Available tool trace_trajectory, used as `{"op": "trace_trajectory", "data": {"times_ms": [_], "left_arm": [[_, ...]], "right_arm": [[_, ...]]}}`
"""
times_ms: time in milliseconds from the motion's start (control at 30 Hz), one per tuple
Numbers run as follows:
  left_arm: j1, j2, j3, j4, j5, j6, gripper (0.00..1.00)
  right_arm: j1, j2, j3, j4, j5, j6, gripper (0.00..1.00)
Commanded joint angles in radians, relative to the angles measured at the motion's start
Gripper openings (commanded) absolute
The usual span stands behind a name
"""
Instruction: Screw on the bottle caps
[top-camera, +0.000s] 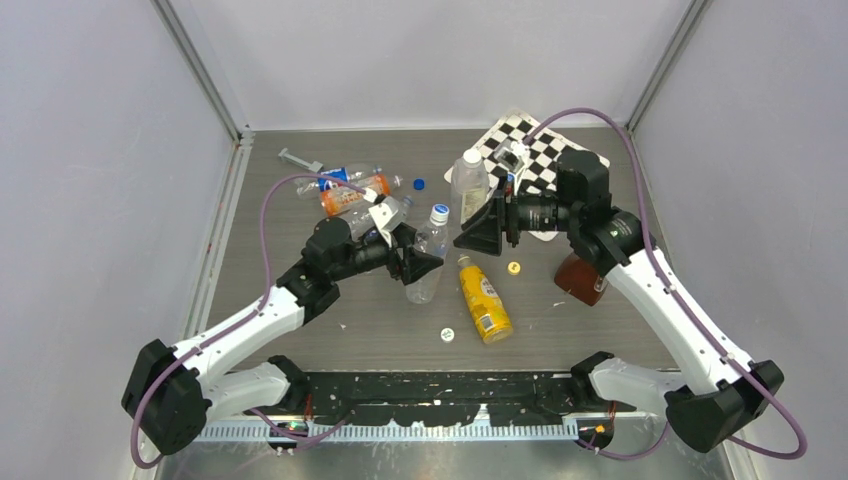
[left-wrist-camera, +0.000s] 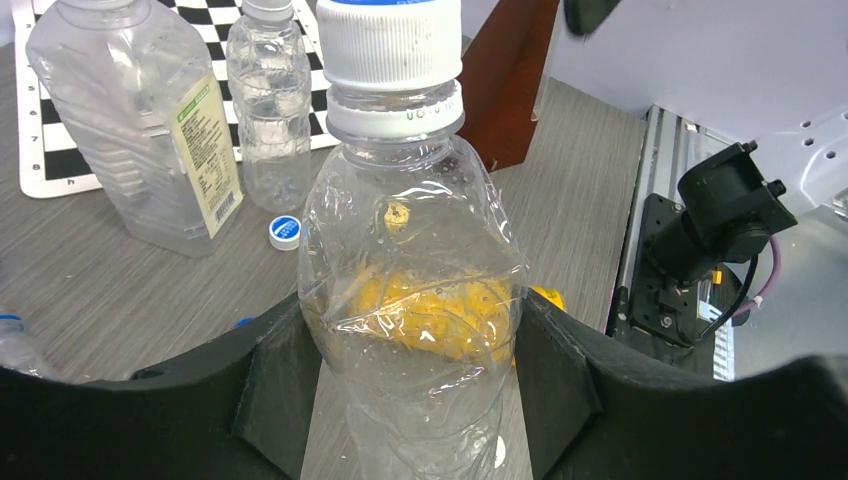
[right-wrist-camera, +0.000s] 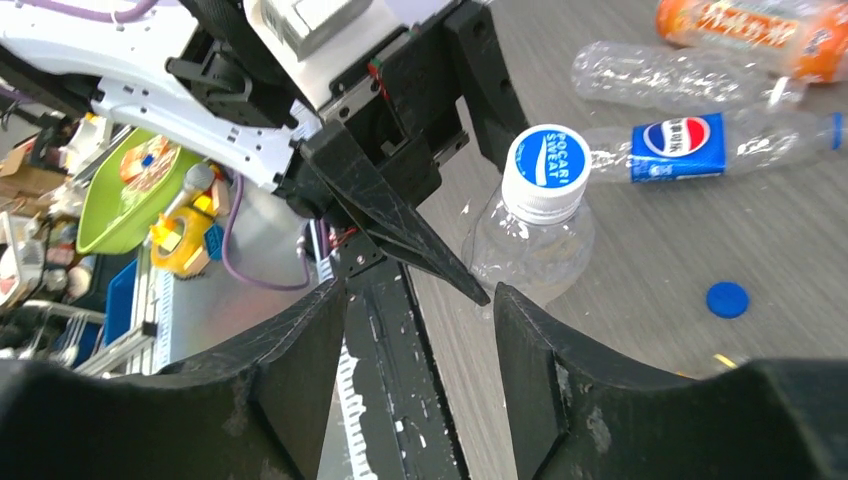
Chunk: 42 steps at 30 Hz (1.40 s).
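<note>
My left gripper (top-camera: 418, 263) (left-wrist-camera: 410, 325) is shut on the body of a clear slim bottle (top-camera: 428, 262) (left-wrist-camera: 410, 260) that is held upright above mid-table. A white cap with a blue top (top-camera: 439, 212) (left-wrist-camera: 390, 45) (right-wrist-camera: 547, 170) sits on its neck. My right gripper (top-camera: 478, 232) (right-wrist-camera: 420, 290) hovers just right of that bottle, level with the cap, open with nothing between its fingers. Behind stand a wider labelled bottle (top-camera: 468, 185) (left-wrist-camera: 140, 120) and another slim bottle (left-wrist-camera: 265, 100), both capped. Loose caps lie about: blue (top-camera: 418, 184) (right-wrist-camera: 727, 299), blue-and-white (left-wrist-camera: 285, 231), yellow (top-camera: 514, 267), white (top-camera: 447, 334).
A yellow bottle (top-camera: 484, 298) lies just right of the held one. A Pepsi bottle (top-camera: 345, 175) (right-wrist-camera: 690, 148) and an orange-labelled bottle (top-camera: 350, 195) lie at the back left. A checkerboard mat (top-camera: 550, 150) covers the back right, and a brown object (top-camera: 580, 278) stands under my right arm.
</note>
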Motion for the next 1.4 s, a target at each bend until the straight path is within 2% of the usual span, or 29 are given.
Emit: {"op": "trace_trajectory", "data": {"times_ms": [0,133,300,467,967,1367], "left_arm": [[0.002,-0.01,0.029,0.016,0.011,0.024,0.0],[0.003,-0.006,0.032,0.018,0.043,0.029,0.0],[0.002,0.001,0.035,0.028,0.091,0.029,0.0],[0.003,0.012,0.048,0.01,0.135,0.037,0.0],[0.002,0.011,0.052,0.012,0.154,0.032,0.0],[0.002,0.0,0.054,0.011,0.143,0.031,0.0]], "right_arm": [[0.002,-0.042,0.081,-0.008,0.122,0.014,0.6],[0.002,-0.019,0.099,-0.006,0.136,0.013,0.6],[0.002,0.029,0.096,0.079,0.081,0.051,0.63],[0.002,0.073,0.116,0.087,0.055,0.029,0.62],[0.014,0.134,0.121,0.08,0.004,-0.007,0.47],[0.034,0.144,0.115,0.062,0.009,-0.017,0.41]]}}
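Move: The white-and-blue bottle cap, on the bottle the left hand holds, lies about 5 cm ahead and 3 cm left of the right hand, about level; from the left hand it is some 8 cm up and 1 cm forward. From the right hand, the yellow bottle lies about 3 cm ahead, 7 cm right and 27 cm down, and the large clear bottle's middle is 20 cm ahead, 3 cm right and 17 cm down. Right hand arcs 3.5 cm forward, up then down, closing round the cap; left draws bottle back 2 cm. ##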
